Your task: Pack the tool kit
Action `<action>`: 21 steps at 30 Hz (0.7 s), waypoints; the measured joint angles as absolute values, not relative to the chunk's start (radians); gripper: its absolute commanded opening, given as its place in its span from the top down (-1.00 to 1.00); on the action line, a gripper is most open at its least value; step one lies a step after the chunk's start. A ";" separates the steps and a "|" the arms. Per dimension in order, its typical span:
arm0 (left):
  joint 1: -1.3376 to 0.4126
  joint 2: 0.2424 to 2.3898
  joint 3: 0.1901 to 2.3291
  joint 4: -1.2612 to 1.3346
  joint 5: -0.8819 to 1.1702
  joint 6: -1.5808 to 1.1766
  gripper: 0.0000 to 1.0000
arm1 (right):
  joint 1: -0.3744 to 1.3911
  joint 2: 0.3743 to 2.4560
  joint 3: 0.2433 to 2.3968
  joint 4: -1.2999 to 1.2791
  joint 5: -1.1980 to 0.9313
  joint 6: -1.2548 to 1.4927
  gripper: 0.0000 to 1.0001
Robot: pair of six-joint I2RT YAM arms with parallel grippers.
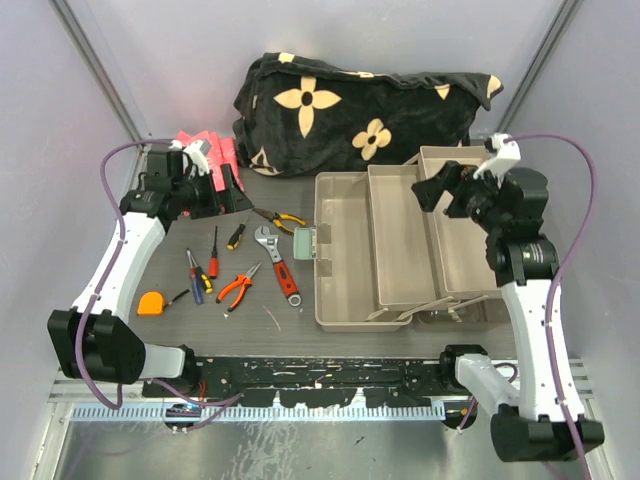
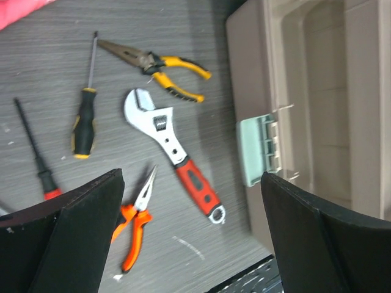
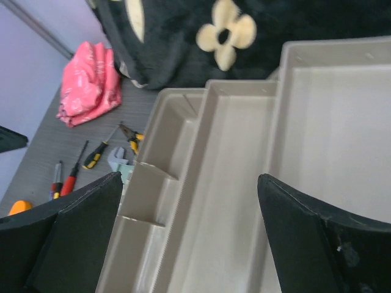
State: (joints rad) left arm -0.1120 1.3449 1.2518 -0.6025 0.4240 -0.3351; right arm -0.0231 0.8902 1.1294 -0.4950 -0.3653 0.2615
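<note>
The tool kit's box [image 1: 345, 255] stands open right of centre, its beige trays [image 3: 244, 183] folded out and bare where they show. Left of it on the table lie yellow-handled pliers [image 2: 162, 67], a red-handled wrench [image 2: 174, 152], orange pliers [image 2: 137, 223], four screwdrivers [image 1: 212, 255] and an orange tape measure [image 1: 152, 303]. My left gripper [image 2: 192, 238] hangs open above the tools at the back left [image 1: 225, 188], holding nothing. My right gripper [image 3: 189, 238] hovers open over the trays [image 1: 437, 188], also with nothing in it.
A black blanket with cream flowers [image 1: 360, 110] is bunched at the back, touching the box's far side. A pink cloth [image 1: 205, 150] lies at the back left corner. The box's pale green latch [image 2: 259, 149] faces the tools. Walls close in on both sides.
</note>
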 measured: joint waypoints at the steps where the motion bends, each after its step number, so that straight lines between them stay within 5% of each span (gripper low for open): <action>1: -0.106 1.339 1.253 -0.628 0.417 -0.309 -0.93 | -0.005 0.914 1.148 -0.485 -0.366 0.264 -0.94; 12: -0.107 1.306 1.255 -0.768 0.383 -0.206 -0.87 | 0.435 1.478 1.673 -0.443 -0.216 0.241 -0.97; 21: -0.288 1.315 1.062 -0.573 0.206 -0.495 -0.83 | 0.542 1.436 1.512 -0.473 -0.007 0.221 -1.00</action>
State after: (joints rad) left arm -0.2882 1.3148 1.0618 -0.5728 0.2058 -0.4946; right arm 0.5423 1.4364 1.5124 -0.4732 -0.0071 0.2211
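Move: From the left hand the adjustable wrench lies about 9 cm right and 6 cm back, some 22 cm below. At that same depth, the yellow pliers are 9 cm right and 7 cm ahead, and the black screwdriver 3 cm ahead and 2 cm left. The wrench is some 34 cm left of the right hand, 1 cm back and 32 cm down; the toolbox's left compartment is 18 cm left, 4 cm ahead, 30 cm down. Left sinks 7 cm and back towards the wrench; right swings 17 cm left and forward over the toolbox. ##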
